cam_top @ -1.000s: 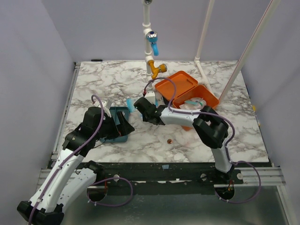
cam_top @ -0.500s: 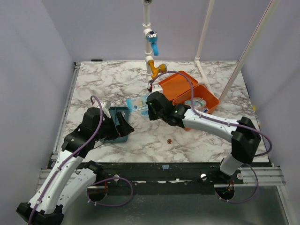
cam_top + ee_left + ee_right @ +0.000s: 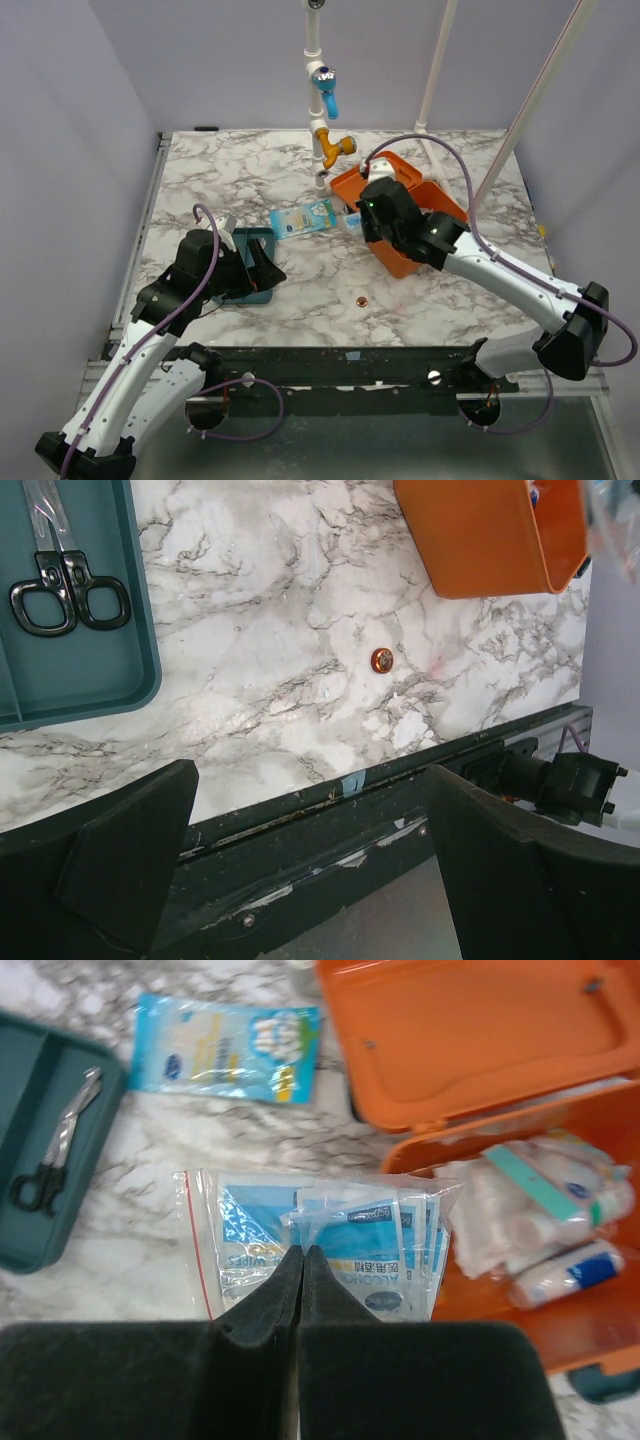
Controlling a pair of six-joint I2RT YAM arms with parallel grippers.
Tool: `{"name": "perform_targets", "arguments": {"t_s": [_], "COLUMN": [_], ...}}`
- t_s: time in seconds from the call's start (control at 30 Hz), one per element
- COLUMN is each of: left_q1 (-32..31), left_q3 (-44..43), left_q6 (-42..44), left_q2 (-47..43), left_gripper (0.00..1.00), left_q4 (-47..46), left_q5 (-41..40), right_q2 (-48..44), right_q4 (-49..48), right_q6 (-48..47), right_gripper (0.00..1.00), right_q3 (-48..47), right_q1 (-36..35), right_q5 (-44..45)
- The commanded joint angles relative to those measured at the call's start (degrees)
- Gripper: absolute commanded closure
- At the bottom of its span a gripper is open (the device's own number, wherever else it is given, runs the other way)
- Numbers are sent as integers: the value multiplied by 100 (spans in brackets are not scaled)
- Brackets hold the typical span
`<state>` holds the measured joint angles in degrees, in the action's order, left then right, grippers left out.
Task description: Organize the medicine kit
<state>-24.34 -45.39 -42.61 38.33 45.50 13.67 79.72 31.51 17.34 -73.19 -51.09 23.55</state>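
The medicine kit (image 3: 470,1040) is an orange box lying open, with gauze rolls (image 3: 540,1220) in its base. In the top view the kit (image 3: 398,262) sits at the back right, partly under my right arm. My right gripper (image 3: 302,1250) is shut on a clear zip bag of alcohol wipes (image 3: 350,1235), which hangs just left of the kit's base. From above, that gripper (image 3: 358,218) is at the kit's left edge. My left gripper (image 3: 320,870) is open and empty, over the teal tray (image 3: 90,680).
Scissors (image 3: 60,580) lie in the teal tray (image 3: 250,270). A blue packet (image 3: 302,218) rests on the marble between tray and kit. A small copper coin (image 3: 360,299) lies near the front. A pipe with taps (image 3: 322,120) stands behind, with white poles at the back right.
My right gripper has swung right from the blue packet toward the kit, carrying the wipes bag. The blue packet is now uncovered. The left arm has not moved.
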Motion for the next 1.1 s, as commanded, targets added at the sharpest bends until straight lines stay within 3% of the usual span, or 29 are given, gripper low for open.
{"name": "perform_targets", "arguments": {"t_s": [0.0,0.17,0.47,0.83,1.07], "left_q1": [34,31,33,48,60], "left_q3": [-84,-69,-49,-112,-53], "left_q6": [41,62,120,376,419], "left_q2": [-10,24,52,129,201], "left_gripper": [2,1,1,1,2], "left_q4": [-43,-69,-93,-17,-154], "left_q5": [-66,-41,-28,-4,126], "right_q2": [-370,-398,204,642,972], "right_q4": [383,391,343,-645,-530], "right_q6": [-327,-471,-142,-58,119], "right_gripper": [99,99,99,99,99], "right_q3": [209,437,583,1168,1248], "right_q1": [688,1515,1951,2011,2019], "right_q5": [259,-8,-155,-647,-694]}}
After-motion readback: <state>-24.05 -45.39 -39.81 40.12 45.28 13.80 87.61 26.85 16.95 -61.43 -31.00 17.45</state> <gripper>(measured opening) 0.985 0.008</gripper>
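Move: The right hand already holds the bag of alcohol wipes some 20 cm above the table; the open orange box it is bound for has its middle about 7 cm ahead, 14 cm to the right and 15 cm below. The box's folded-back lid is roughly 16 cm ahead and 4 cm right, the blue packet 12 cm ahead and 14 cm left, the small brown cap 9 cm back and level sideways. From the left hand the box is about 16 cm ahead, 33 cm right and 13 cm lower. Keeping its shut fingers on the bag, the right hand sweeps quickly some 11 cm to the right and about 5 cm forward, nearly level, until it is over the left part of the orange box. It then sinks about 12 cm, almost straight down, to bring the bag in among the packed bottles and pouches, while the wrist has turned roughly 15 degrees clockwise and the fingers tip about as much further downward. ##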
